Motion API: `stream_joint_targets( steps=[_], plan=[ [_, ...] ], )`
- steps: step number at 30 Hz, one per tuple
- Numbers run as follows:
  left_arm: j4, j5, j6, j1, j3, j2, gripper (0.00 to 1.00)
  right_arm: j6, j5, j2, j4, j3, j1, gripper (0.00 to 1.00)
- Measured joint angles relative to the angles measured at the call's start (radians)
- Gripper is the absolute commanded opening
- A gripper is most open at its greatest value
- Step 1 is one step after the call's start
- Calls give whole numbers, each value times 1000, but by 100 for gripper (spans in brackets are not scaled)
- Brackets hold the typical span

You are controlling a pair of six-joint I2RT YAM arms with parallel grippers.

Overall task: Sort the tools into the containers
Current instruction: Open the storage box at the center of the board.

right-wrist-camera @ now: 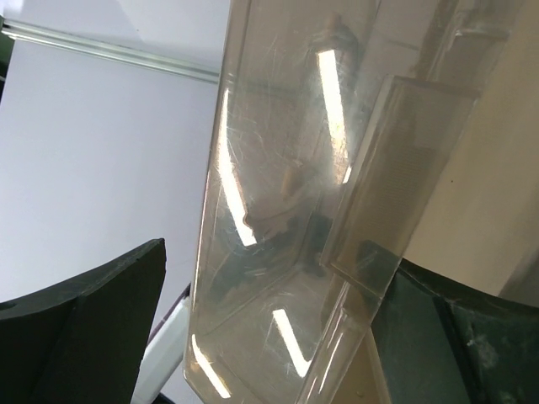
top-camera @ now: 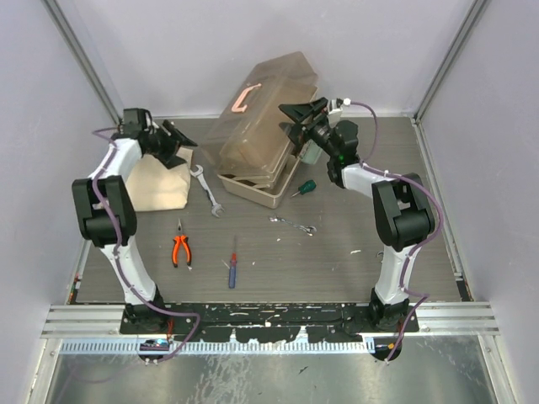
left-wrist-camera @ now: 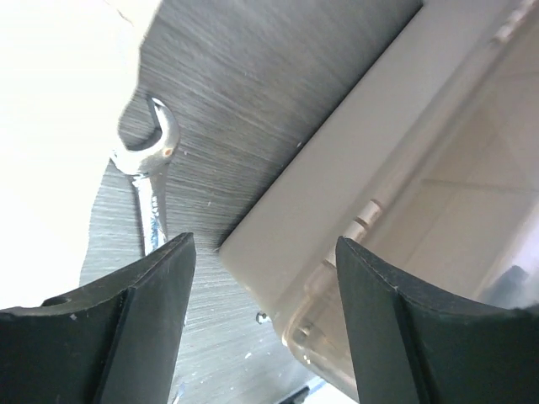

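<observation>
The toolbox (top-camera: 263, 109) stands at the back centre, its brown translucent lid (right-wrist-camera: 278, 168) raised, pink handle (top-camera: 244, 97) on top and tan trays (top-camera: 257, 187) stepped out in front. My right gripper (top-camera: 300, 120) is open and straddles the lid's edge, with a gap beside its left finger (right-wrist-camera: 93, 328). My left gripper (left-wrist-camera: 265, 278) is open and holds nothing, low over the table by a tray corner (left-wrist-camera: 337, 177). A silver wrench (left-wrist-camera: 152, 164) lies just ahead of it. On the table lie a green screwdriver (top-camera: 303, 188), a small wrench (top-camera: 293, 223), orange pliers (top-camera: 180, 250) and a blue-red screwdriver (top-camera: 232, 263).
A pale tan cloth bag (top-camera: 160, 181) sits on the left, right under my left wrist. Grey walls and metal posts close in the table (top-camera: 354, 252) on three sides. The arms' bases stand on a rail (top-camera: 269, 316) at the near edge.
</observation>
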Motion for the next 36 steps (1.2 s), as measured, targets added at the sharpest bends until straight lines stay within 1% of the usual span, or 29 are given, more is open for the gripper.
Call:
stream_joint_targets(
  steps=[5, 8, 11, 12, 15, 24, 32, 36],
  plan=[
    [-27, -90, 45, 53, -8, -139, 75, -42, -16, 0, -125, 83, 2, 99],
    [-32, -135, 76, 64, -13, -209, 80, -72, -20, 0, -205, 138, 5, 99],
    [-35, -167, 121, 59, -18, -267, 87, -111, -19, 0, -296, 197, 13, 99],
    [-34, -175, 132, 56, -19, -282, 92, -122, -19, 1, -326, 219, 17, 99],
    [-30, -202, 181, 49, -42, -338, 99, -159, -18, 15, -409, 303, 33, 99],
    [-13, -290, 264, 23, -123, -483, 98, -262, -3, 125, -595, 622, 106, 99],
    [43, -355, 303, 19, -238, -687, 98, -333, 21, 294, -744, 948, 154, 99],
    [59, -360, 305, 19, -253, -754, 98, -358, 31, 381, -803, 1100, 167, 100]
  ],
)
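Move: The storage box's half-raised lid has its middle some 6 cm left of the right hand, 3 cm ahead and 6 cm lower; its edge already stands between the open fingers. The box base is centred about 4 cm left and 25 cm below, the green screwdriver 6 cm right, 12 cm back and 27 cm down. From the left hand, the lid lies about 23 cm right, 4 cm ahead and 9 cm higher. Right fingers push the lid about 12 cm left, up and forward; left hand rises 20 cm and back, opening. ##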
